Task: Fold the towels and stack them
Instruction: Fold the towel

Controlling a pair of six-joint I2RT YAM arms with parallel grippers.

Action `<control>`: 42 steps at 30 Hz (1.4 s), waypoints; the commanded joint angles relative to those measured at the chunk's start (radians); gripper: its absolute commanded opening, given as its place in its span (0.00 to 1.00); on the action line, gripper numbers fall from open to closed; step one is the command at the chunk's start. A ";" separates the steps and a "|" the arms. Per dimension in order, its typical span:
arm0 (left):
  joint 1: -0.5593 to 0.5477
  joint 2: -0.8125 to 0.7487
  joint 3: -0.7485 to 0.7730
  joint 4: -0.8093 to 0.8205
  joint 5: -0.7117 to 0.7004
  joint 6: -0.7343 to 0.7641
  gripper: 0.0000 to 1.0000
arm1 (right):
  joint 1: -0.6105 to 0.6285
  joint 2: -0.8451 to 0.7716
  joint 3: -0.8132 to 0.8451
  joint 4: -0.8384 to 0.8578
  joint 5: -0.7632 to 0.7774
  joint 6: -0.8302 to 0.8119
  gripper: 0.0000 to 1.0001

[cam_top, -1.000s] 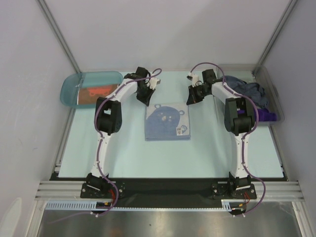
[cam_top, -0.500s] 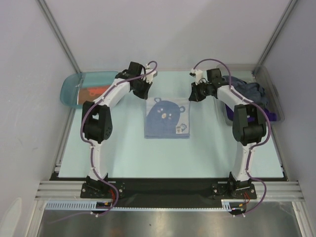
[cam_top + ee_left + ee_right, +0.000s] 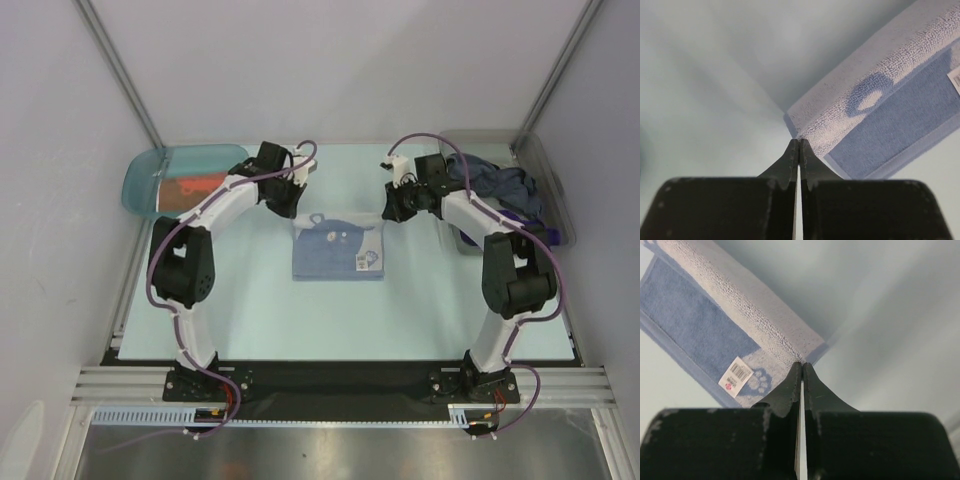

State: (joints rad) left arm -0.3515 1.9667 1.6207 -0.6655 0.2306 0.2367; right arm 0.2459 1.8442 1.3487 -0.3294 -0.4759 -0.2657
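A pale blue-white towel (image 3: 338, 255) with a bear print lies mid-table, its far edge lifted and curling toward me so the pale underside shows. My left gripper (image 3: 292, 212) is shut on its far left corner, and in the left wrist view the closed tips (image 3: 799, 142) pinch that corner of the towel (image 3: 890, 100). My right gripper (image 3: 391, 214) is shut on the far right corner; its tips (image 3: 802, 365) bite the towel (image 3: 715, 320) next to a paw print and a barcode label (image 3: 736, 377). An orange-brown towel (image 3: 190, 188) lies in the tray. Grey-blue (image 3: 500, 180) and purple (image 3: 545, 234) towels sit in the bin.
A teal plastic tray (image 3: 140, 180) stands at the far left of the mat. A clear grey bin (image 3: 560, 205) stands at the far right against the wall. White walls close in the back and both sides.
Both grippers have lifted the towel's far corners and drawn them toward the near side. The far edge now folds over and hides part of the bear print.
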 commanded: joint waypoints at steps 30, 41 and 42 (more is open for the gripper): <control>-0.130 -0.282 -0.449 0.081 -0.070 -0.148 0.00 | 0.112 -0.298 -0.396 0.043 0.141 0.233 0.00; -0.152 -0.312 -0.498 0.079 -0.073 -0.171 0.00 | 0.125 -0.306 -0.419 0.018 0.155 0.261 0.00; -0.153 -0.313 -0.501 0.078 -0.076 -0.172 0.01 | 0.124 -0.304 -0.421 0.016 0.154 0.261 0.00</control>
State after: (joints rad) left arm -0.4973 1.7088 1.1332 -0.5850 0.1795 0.0788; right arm 0.3656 1.5780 0.9394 -0.3016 -0.3466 -0.0174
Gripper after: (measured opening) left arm 0.010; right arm 0.018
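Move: Both hands hold the far corners of the blue towel, about 8 cm above the table. The towel's near left corner lies roughly 17 cm back from the left hand and level sideways; its near right corner lies about 17 cm back from the right hand, also level sideways. The paper tag is some 11 cm back and 5 cm left of the right hand. The teal tray stands about 35 cm left and 15 cm ahead of the left hand; the gray bin, 40 cm right and 12 cm ahead of the right. Keep both grippers shut on the towel's corners and draw them back together, about 13 cm on the left and 12 on the right, carrying the held edge over the flat part towards the near edge. Travel nearly level at first, then sink some 5 cm, slowing, while both wrists tip about 10 degrees so the fingertips swing down and back. ##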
